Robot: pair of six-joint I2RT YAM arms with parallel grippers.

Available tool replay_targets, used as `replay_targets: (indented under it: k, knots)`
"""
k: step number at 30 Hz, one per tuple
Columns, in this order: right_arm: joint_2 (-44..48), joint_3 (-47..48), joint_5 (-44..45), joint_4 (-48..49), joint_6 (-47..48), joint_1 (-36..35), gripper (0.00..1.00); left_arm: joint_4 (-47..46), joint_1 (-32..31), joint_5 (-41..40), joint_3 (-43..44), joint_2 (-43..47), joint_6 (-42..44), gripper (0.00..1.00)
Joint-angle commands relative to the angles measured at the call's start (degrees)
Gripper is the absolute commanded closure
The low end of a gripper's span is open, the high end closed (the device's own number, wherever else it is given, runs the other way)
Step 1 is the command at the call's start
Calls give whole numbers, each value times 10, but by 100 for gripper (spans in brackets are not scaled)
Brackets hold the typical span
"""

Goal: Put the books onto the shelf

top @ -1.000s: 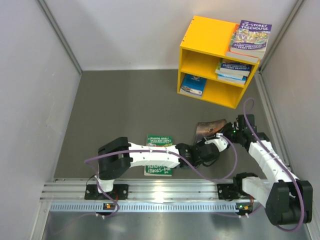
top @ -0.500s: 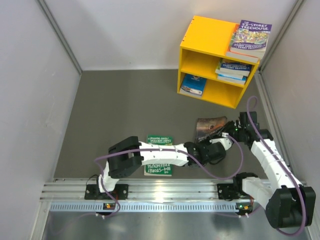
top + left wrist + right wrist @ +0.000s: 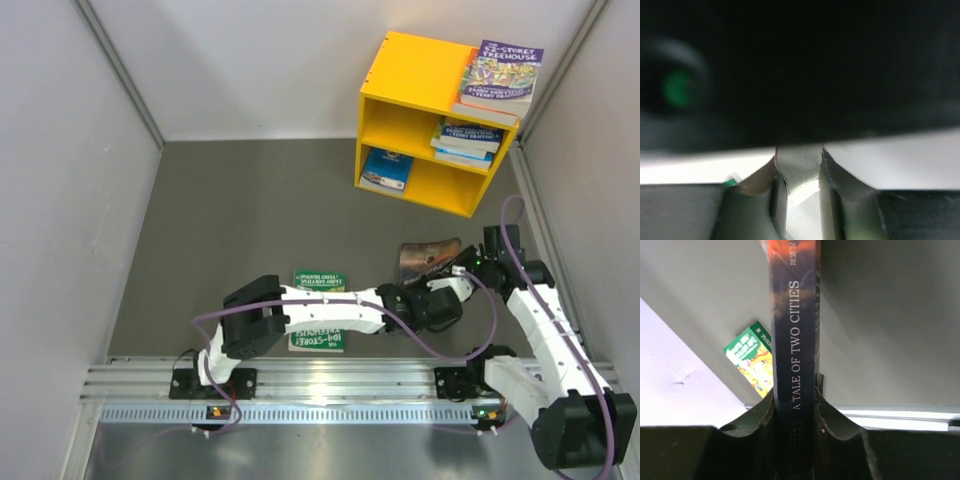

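Observation:
My right gripper [image 3: 794,390] is shut on the spine of a dark book [image 3: 794,315] titled "A Tale of Two Cities", which stands on edge between its fingers. From above, that dark book [image 3: 428,255] lies tilted near the right gripper [image 3: 458,270], below the yellow shelf [image 3: 410,75]. Just beneath it, my left gripper [image 3: 450,297] reaches in. In its own wrist view the left gripper [image 3: 799,155] has a narrow gap between its jaws with nothing in it, and a dark blurred mass fills the view above. A green book [image 3: 318,282] lies on the floor, partly under the left arm.
A purple book [image 3: 500,80] rests on top of the shelf. A stack of books [image 3: 465,140] sits in the upper compartment and a blue book [image 3: 387,170] in the lower one. Grey walls close in on both sides. The green book [image 3: 752,360] shows past the held spine.
My right gripper and the dark book have shifted slightly right. The left arm has stretched further right after them, and its jaws have parted a little.

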State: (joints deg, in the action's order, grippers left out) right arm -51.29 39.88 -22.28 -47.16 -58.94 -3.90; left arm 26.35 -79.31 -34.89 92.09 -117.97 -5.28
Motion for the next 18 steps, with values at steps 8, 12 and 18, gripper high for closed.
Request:
replay_targets:
  k: [8, 12, 18]
  knots:
    - [26, 84, 23, -28, 93, -10, 100, 93, 64, 103, -77, 180, -151, 1]
    - [23, 112, 59, -64, 137, -9, 100, 132, 83, 99, -102, 252, -177, 1]
    - [15, 135, 3, -17, 147, -13, 100, 165, 143, 129, -139, 367, -208, 1]
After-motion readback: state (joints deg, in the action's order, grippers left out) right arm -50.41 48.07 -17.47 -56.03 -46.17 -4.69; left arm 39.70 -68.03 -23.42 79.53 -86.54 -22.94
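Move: The Tale of Two Cities book is in both grippers: its middle lies about 3 cm ahead of the left hand at roughly its height, and about 5 cm left and 2 cm ahead of the right hand. The green book lies flat some 24 cm to the left hand's left, 4 cm nearer the base and 9 cm lower. The shelf's middle stands about 33 cm straight ahead of the right hand and 3 cm higher. Open the left gripper wide to let go of the Tale of Two Cities book and ease back slightly, then sweep it about 12 cm left and 11 cm up, away from that book, turning the wrist some 30 degrees. Keep the right gripper shut on the book near its spine, raising it about 2.5 cm and slightly right while its left side rolls down and it turns a little counter-clockwise. ##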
